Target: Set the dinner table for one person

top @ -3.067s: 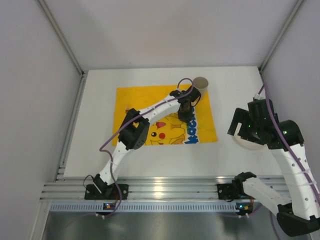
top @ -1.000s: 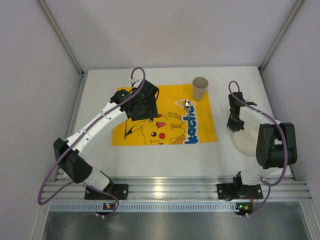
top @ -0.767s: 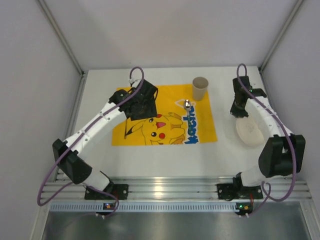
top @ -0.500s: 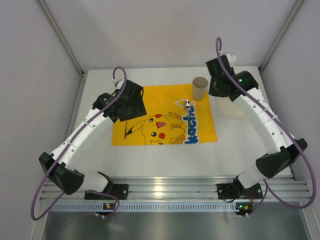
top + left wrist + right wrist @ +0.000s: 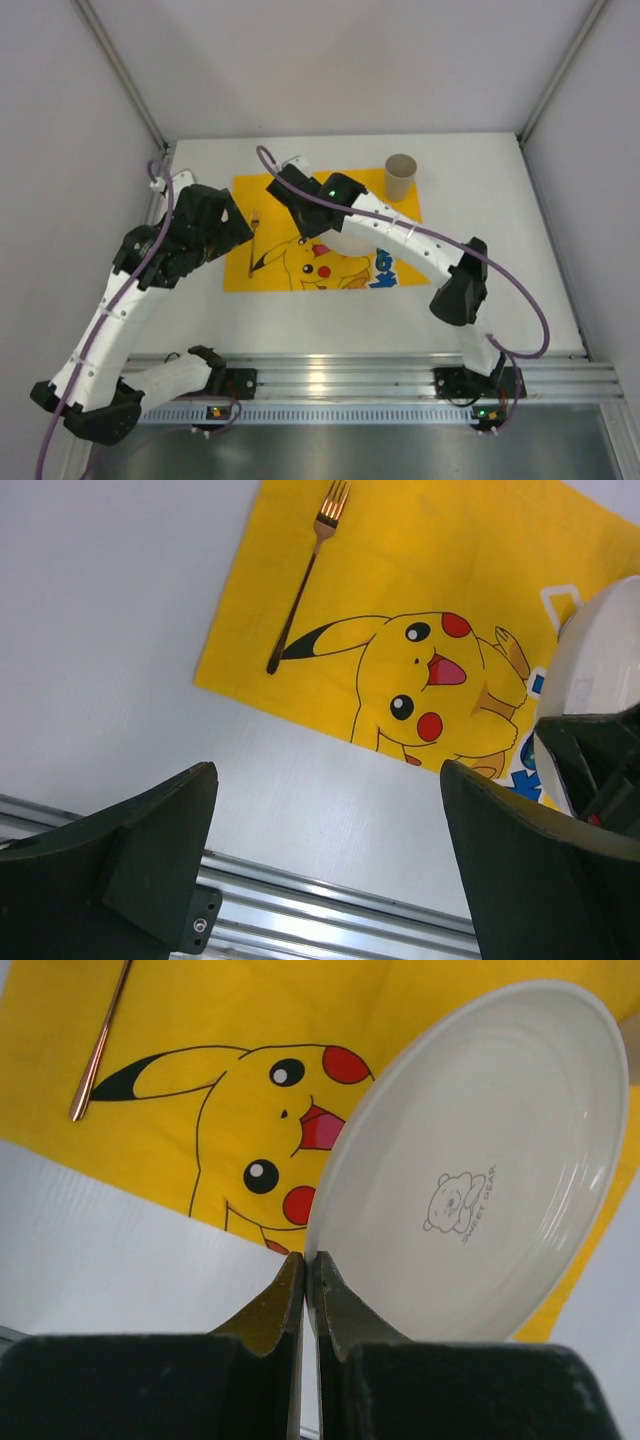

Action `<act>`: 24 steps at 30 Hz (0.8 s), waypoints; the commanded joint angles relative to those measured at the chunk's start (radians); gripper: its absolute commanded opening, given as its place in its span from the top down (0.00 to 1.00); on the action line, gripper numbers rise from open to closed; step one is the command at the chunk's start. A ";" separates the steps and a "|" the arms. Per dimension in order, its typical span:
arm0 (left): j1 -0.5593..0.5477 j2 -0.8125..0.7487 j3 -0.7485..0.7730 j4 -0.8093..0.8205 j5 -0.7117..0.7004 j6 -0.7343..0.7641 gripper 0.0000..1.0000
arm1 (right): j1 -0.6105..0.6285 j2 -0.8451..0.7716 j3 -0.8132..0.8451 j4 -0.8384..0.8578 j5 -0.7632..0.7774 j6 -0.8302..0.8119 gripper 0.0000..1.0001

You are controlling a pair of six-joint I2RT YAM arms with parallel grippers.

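Observation:
My right gripper (image 5: 305, 1260) is shut on the rim of a cream plate (image 5: 470, 1170) printed with a small bear, and holds it tilted above the yellow Pikachu mat (image 5: 200, 1020). In the top view the right gripper (image 5: 300, 205) reaches over the mat (image 5: 275, 270), and the arm hides the plate. A copper fork (image 5: 255, 222) lies on the mat's left side and also shows in the left wrist view (image 5: 305, 580). A brown paper cup (image 5: 401, 177) stands at the mat's far right corner. My left gripper (image 5: 325, 780) is open and empty above the white dinner table (image 5: 500, 250), left of the mat.
An aluminium rail (image 5: 330, 375) runs along the table's near edge. Grey walls with metal posts (image 5: 120, 75) close in the back and both sides. The right arm's white link (image 5: 400, 235) spans the mat's right half.
My right arm has swung the plate from the table's right side leftward over the mat. My left arm has pulled back to the left, off the mat.

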 commanded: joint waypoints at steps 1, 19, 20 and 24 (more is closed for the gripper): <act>0.005 -0.103 -0.017 -0.107 -0.059 -0.063 0.02 | -0.009 -0.010 -0.032 0.140 -0.075 -0.062 1.00; 0.005 -0.316 -0.023 -0.284 -0.072 -0.132 0.02 | -0.027 0.349 0.040 0.412 -0.117 -0.171 1.00; 0.005 -0.322 -0.010 -0.284 -0.066 -0.129 0.02 | -0.029 0.358 0.038 0.409 -0.112 -0.159 1.00; 0.005 -0.350 -0.014 -0.284 -0.050 -0.123 0.02 | -0.038 0.376 0.017 0.435 -0.108 -0.142 1.00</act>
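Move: The right hand holds the plate by its rim; the clear middle of the placemat, where the plate is going, is about 11 cm straight ahead and some 21 cm below that hand. From the same hand, the fork lies 7 cm ahead and 18 cm left, the spoon 9 cm ahead and 15 cm right, and the cup 24 cm ahead and 22 cm right. From the empty left hand, the mat's middle is roughly 16 cm ahead, 18 cm right and 27 cm down. Lower the right gripper about 15 cm towards the placemat, keeping the plate's rim pinched. Carry it some 9 cm left, towards the fork, and 5 cm forward on the way, swinging about 10 degrees counter-clockwise, then finish almost straight down. Meanwhile draw the open, empty left gripper back and left, away from the mat, rising slightly. ##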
